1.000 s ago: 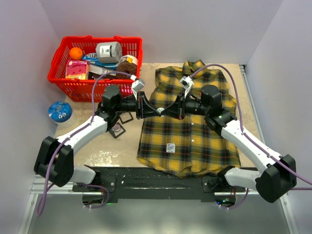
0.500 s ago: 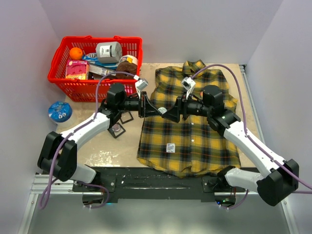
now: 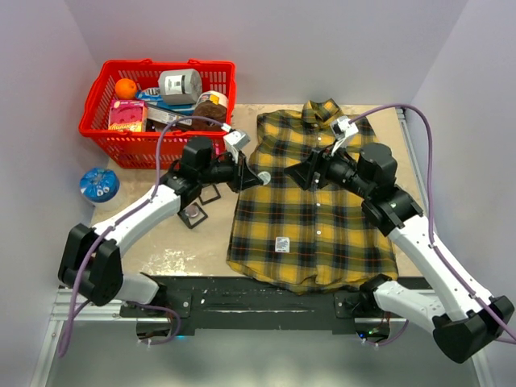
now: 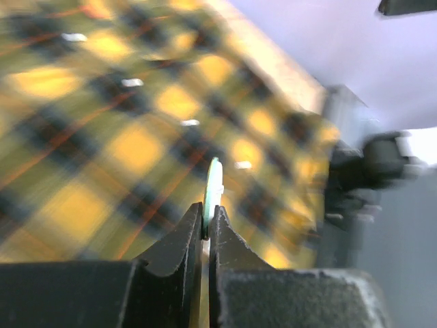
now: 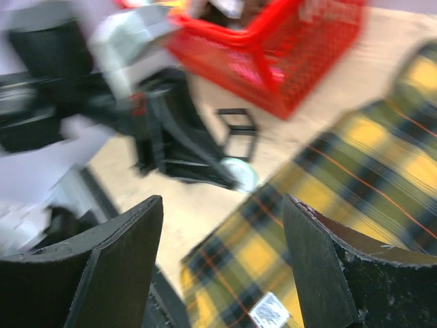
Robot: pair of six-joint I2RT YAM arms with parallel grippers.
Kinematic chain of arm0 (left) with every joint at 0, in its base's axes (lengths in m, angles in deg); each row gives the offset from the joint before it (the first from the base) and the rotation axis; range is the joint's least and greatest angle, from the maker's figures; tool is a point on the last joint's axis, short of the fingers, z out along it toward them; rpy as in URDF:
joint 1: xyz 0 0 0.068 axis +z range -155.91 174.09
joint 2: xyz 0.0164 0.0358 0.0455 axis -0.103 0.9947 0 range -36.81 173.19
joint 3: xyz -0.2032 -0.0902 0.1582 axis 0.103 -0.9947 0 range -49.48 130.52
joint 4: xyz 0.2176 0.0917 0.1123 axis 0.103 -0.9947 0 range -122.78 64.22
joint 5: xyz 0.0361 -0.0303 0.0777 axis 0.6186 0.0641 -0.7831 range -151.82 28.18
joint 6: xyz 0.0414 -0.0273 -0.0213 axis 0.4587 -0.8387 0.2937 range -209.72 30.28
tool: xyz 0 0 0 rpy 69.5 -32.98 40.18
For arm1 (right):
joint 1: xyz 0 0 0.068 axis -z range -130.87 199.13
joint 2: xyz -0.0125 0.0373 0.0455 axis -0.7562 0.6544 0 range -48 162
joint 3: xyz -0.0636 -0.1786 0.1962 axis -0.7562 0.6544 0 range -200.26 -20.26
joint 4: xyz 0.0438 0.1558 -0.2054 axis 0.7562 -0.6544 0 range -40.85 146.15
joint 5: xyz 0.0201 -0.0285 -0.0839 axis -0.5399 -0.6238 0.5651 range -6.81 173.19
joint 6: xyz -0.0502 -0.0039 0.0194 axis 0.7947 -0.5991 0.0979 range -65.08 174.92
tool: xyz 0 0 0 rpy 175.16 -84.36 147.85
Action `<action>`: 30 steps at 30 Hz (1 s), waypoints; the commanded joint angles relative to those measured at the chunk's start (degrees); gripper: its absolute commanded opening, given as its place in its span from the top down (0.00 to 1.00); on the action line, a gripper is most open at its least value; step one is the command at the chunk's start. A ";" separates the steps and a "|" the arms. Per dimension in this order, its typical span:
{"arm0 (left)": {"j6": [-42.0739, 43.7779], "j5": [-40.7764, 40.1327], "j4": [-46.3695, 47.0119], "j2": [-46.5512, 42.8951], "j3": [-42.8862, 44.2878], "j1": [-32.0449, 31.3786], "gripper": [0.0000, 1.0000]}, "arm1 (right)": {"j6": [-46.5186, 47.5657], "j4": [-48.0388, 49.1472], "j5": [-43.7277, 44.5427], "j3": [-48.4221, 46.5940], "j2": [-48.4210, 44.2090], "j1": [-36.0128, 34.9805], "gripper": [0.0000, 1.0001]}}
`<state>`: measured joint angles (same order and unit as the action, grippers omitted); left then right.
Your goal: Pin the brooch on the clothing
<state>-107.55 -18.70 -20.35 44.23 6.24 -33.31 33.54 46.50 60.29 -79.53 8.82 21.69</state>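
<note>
The clothing, a yellow-and-dark plaid shirt, lies flat with its collar far and its white label near the hem. The brooch, a small pale green disc, hangs just above the shirt's left edge. My left gripper is shut on the brooch, which shows edge-on between the jaws over the plaid. My right gripper stands open and empty above the shirt's chest, a short way right of the brooch. In the right wrist view the gripper faces the brooch.
A red basket with an orange, a tin, a jar and packets stands at the back left. A blue round lid-like object lies in front of it. Small black square frames rest on the table under the left arm.
My right gripper has opened, let go of the brooch and pulled back to the right. The left gripper has stayed shut on the brooch, shifting slightly.
</note>
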 commanded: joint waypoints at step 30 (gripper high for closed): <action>12.11 -31.33 -12.20 5.80 11.18 -2.75 1.00 | 9.34 -3.18 27.11 -25.36 51.69 -1.21 0.30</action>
<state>-95.07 -52.21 -36.09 52.73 20.84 -36.72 39.09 43.85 86.89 -98.04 53.47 20.22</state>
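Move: The shirt's plain upper chest, opposite the pocket, lies about 20 cm ahead of the open right hand, 2 cm to its left and some 33 below; from the left hand, which already holds the brooch, it is roughly 18 cm ahead, 5 right and 21 below. From the right hand, the brooch is about 7 cm left, 2 ahead and 11 lower, the pocket some 17 ahead and 17 right. The nearer-basket black frame lies about 8 cm ahead and 14 left of the left hand. Still pinching the brooch by its rim, the left hand carries it about 9 cm forward, slightly left and down towards the upper chest, tipping its fingers down and swinging them counter-clockwise to point more forward. The empty right hand, jaws staying open, dives some 19 cm down and 17 forward to the same patch, tipping down and turning some 20 degrees clockwise. ##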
